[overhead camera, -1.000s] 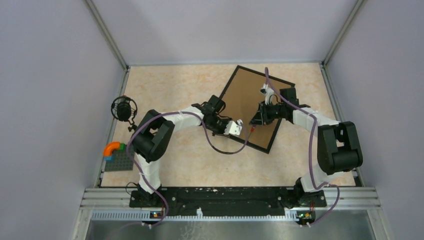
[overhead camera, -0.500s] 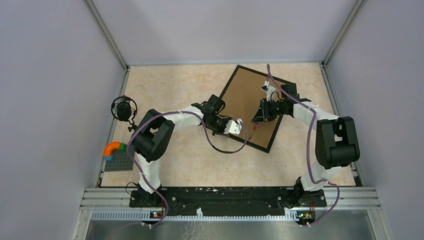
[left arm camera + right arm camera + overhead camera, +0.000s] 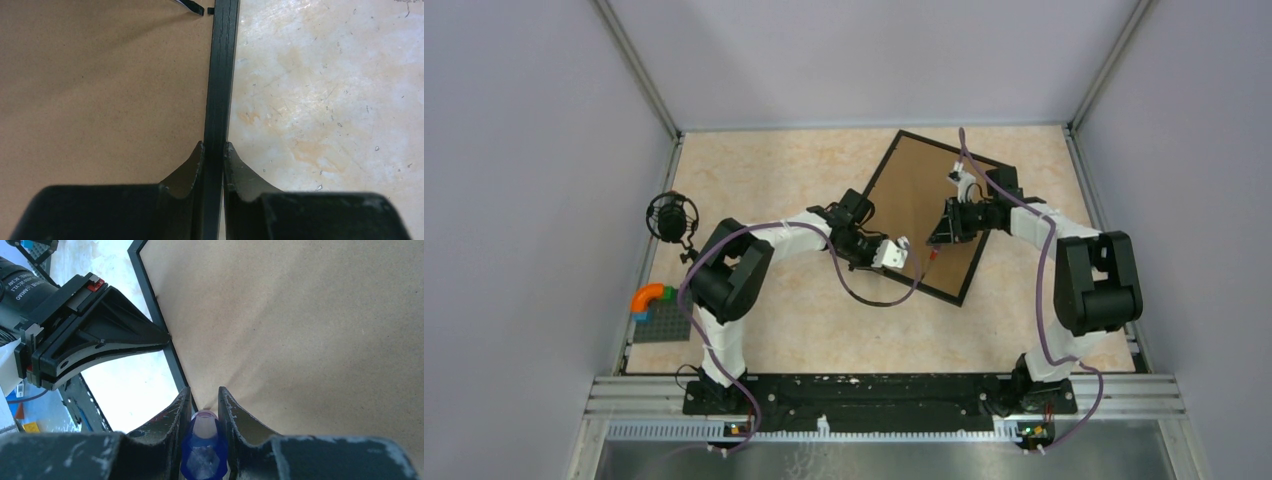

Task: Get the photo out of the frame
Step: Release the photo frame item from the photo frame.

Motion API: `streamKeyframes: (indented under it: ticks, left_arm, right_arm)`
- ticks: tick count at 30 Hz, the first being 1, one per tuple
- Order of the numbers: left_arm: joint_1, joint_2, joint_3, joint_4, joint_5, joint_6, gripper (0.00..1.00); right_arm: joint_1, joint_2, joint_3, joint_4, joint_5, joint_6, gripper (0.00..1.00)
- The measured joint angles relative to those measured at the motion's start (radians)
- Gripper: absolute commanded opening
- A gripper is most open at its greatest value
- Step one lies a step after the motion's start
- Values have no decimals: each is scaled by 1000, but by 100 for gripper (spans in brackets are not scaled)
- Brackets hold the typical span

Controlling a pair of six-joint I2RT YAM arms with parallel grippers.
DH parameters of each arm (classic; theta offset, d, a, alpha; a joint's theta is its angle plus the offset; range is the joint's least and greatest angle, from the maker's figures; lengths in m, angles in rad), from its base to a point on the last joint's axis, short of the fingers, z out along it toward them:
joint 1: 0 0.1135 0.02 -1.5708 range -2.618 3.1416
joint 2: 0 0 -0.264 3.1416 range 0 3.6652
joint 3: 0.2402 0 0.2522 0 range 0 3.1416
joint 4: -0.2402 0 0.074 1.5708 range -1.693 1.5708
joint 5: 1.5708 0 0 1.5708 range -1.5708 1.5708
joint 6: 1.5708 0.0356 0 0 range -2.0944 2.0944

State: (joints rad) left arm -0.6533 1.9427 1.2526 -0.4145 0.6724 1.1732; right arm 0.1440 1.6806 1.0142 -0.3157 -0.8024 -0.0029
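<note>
The frame [image 3: 916, 195] lies face down and slanted on the table, its brown board back up. The photo is hidden under the board. My left gripper [image 3: 880, 268] is shut on the black rim [image 3: 220, 75] of the near short edge, one finger on the board side and one on the table side [image 3: 215, 146]. My right gripper [image 3: 936, 244] hovers over the board and is shut on a blue translucent tool [image 3: 204, 450]. The tool's pale tip points at the board [image 3: 300, 330] just inside the rim [image 3: 150, 295], close to the left gripper's fingers [image 3: 125, 335].
A black round microphone-like object [image 3: 671, 216] stands at the table's left edge. Near it lies a grey brick plate with an orange and green arch [image 3: 657, 312]. Grey walls close in three sides, and a metal rail [image 3: 874, 395] runs along the front.
The right arm's elbow and wrist have shifted slightly towards the far side, with its gripper still over the board. The left arm and the frame have stayed put.
</note>
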Motion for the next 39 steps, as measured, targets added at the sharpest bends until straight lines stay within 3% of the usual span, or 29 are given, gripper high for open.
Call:
streamKeyframes:
  ticks: [21, 31, 34, 39]
  left_arm:
    - [2, 26, 43, -24, -6, -118, 6]
    - [2, 37, 61, -15, -17, -159, 6]
    - [2, 43, 63, 26, -33, -158, 6]
    - [3, 42, 56, 43, -38, -153, 21]
  right_arm:
    - [87, -190, -93, -36, 113, -102, 0]
    - [159, -438, -266, 38, 230, -8, 0]
    - [172, -445, -276, 43, 238, 44, 0]
    - [137, -376, -267, 70, 237, 105, 0]
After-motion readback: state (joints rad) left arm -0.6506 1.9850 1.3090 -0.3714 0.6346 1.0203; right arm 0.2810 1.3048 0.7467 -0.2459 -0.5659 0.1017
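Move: The metal clip on the photo frame's near rim lies about 6 cm back, 4 cm to the left and 6 cm below the right hand, whose pry tool has its tip right beside the clip. From that hand, the frame's near corner is roughly 10 cm back and 4 cm to the right, 7 cm down. From the left hand, already pinching the same rim, the clip is some 9 cm to the right and 3 cm back, about level. Back and up, slowly at first and then faster, the right hand draws the pry tool off the backing beside the clip, its fingers tipping up some 15 degrees. After about 7 cm back it turns forward and down a little, the tip now beyond the near rim. The left hand keeps its pinch on the rim, twists slightly counter-clockwise, then shifts about 2 cm forward. ##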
